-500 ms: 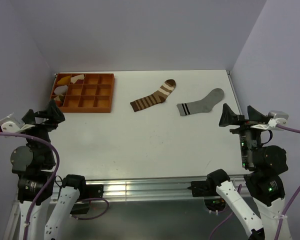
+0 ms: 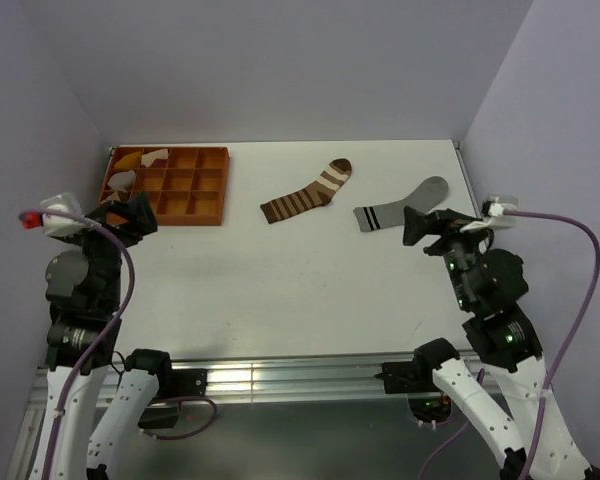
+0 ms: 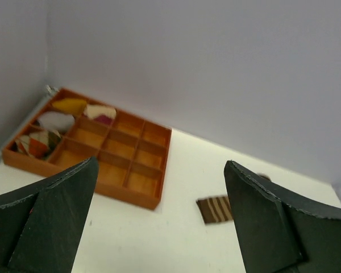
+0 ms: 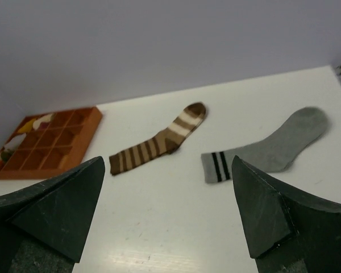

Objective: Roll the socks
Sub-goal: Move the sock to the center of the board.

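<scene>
Two socks lie flat at the back of the white table (image 2: 280, 270). The brown sock with white stripes (image 2: 306, 190) (image 4: 158, 139) sits left of the grey sock with a dark-striped cuff (image 2: 402, 206) (image 4: 267, 147). Only the brown sock's cuff (image 3: 215, 209) and a bit of its toe show in the left wrist view. My left gripper (image 2: 128, 215) (image 3: 159, 219) hangs open above the table's left side, empty. My right gripper (image 2: 425, 226) (image 4: 167, 213) is open and empty, high above the table's right side.
An orange compartment tray (image 2: 195, 185) (image 3: 125, 165) (image 4: 45, 142) stands at the back left, with yellow and white cloth pieces (image 2: 135, 168) in its left cells. Walls close in the back and both sides.
Both arms have swung inward and forward over the table. The right gripper has come closer to the grey sock. The socks have not moved.
</scene>
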You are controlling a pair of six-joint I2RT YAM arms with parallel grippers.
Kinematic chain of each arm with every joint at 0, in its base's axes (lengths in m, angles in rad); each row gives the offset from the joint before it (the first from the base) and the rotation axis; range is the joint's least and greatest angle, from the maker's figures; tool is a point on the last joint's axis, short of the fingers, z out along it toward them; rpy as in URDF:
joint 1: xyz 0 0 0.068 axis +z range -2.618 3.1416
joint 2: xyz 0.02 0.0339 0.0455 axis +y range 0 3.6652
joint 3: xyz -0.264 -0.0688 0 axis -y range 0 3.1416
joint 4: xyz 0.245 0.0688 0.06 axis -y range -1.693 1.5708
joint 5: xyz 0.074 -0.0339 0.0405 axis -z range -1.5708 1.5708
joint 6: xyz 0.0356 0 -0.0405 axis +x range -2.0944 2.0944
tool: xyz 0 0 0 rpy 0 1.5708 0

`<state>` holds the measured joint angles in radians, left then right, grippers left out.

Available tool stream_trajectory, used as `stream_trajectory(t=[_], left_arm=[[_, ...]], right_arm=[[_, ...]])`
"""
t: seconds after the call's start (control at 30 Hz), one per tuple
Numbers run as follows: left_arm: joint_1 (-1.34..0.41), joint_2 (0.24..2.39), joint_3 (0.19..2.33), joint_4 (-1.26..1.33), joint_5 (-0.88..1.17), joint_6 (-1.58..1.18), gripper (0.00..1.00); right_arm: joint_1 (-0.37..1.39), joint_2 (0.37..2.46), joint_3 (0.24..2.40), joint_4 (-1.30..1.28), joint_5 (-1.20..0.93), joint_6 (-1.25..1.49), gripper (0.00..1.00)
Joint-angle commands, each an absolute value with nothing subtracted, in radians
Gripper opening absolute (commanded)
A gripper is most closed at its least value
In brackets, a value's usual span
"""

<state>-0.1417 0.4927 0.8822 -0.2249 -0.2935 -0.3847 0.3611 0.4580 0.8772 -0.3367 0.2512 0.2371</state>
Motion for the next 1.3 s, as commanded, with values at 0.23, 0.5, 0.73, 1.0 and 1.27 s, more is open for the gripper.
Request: stream_trajectory(t=[0.23,0.5,0.73,1.0,1.27], left_arm=[[-0.143,0.633,0.808,-0.229,-0.037,-0.459,0.99],[-0.143,0.693,0.744,-0.19,0.055,-0.456,1.0],[-0.143,0.695,0.696,-0.147,0.066,-0.425,1.0],[-0.15,0.706,0.699,-0.16,0.06,-0.413,0.99],[-0.153,0.713,0.698,-0.163,0.06,-0.414,0.99]], right_arm=[[0.365,0.951,0.997,-0.357,0.164,0.434,1.0],[0.278,1.357,1.153,-0.253,0.043,0.451,0.82],[0.202,1.672,1.313,-0.339,0.021,0.261,0.74],[0.206,1.854,1.373,-0.368,0.025,0.158,0.68],[0.229,1.954,1.428,-0.411,0.071,0.077,0.65]])
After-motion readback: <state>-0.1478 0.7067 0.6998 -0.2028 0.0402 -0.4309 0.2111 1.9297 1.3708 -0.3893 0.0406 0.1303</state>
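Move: The gray sock lies far ahead of my right hand: its middle is about 29 cm forward, 5 cm right and 35 cm below. Its black-banded cuff is nearer, some 26 cm forward and 4 cm left. The brown striped sock lies on the same board, roughly 34 cm forward and 24 cm left. From my left hand the gray sock is about 67 cm right, 28 cm forward and 37 cm below. I swoop my right hand down about 31 cm and forward some 22 cm to the gray sock's cuff, veering left and partly back, then sinking almost straight down. The fingers tip steeply downward and narrow by about a third, still apart. My left hand, wide open and empty, sinks too, drifting right and forward and tipping down. ##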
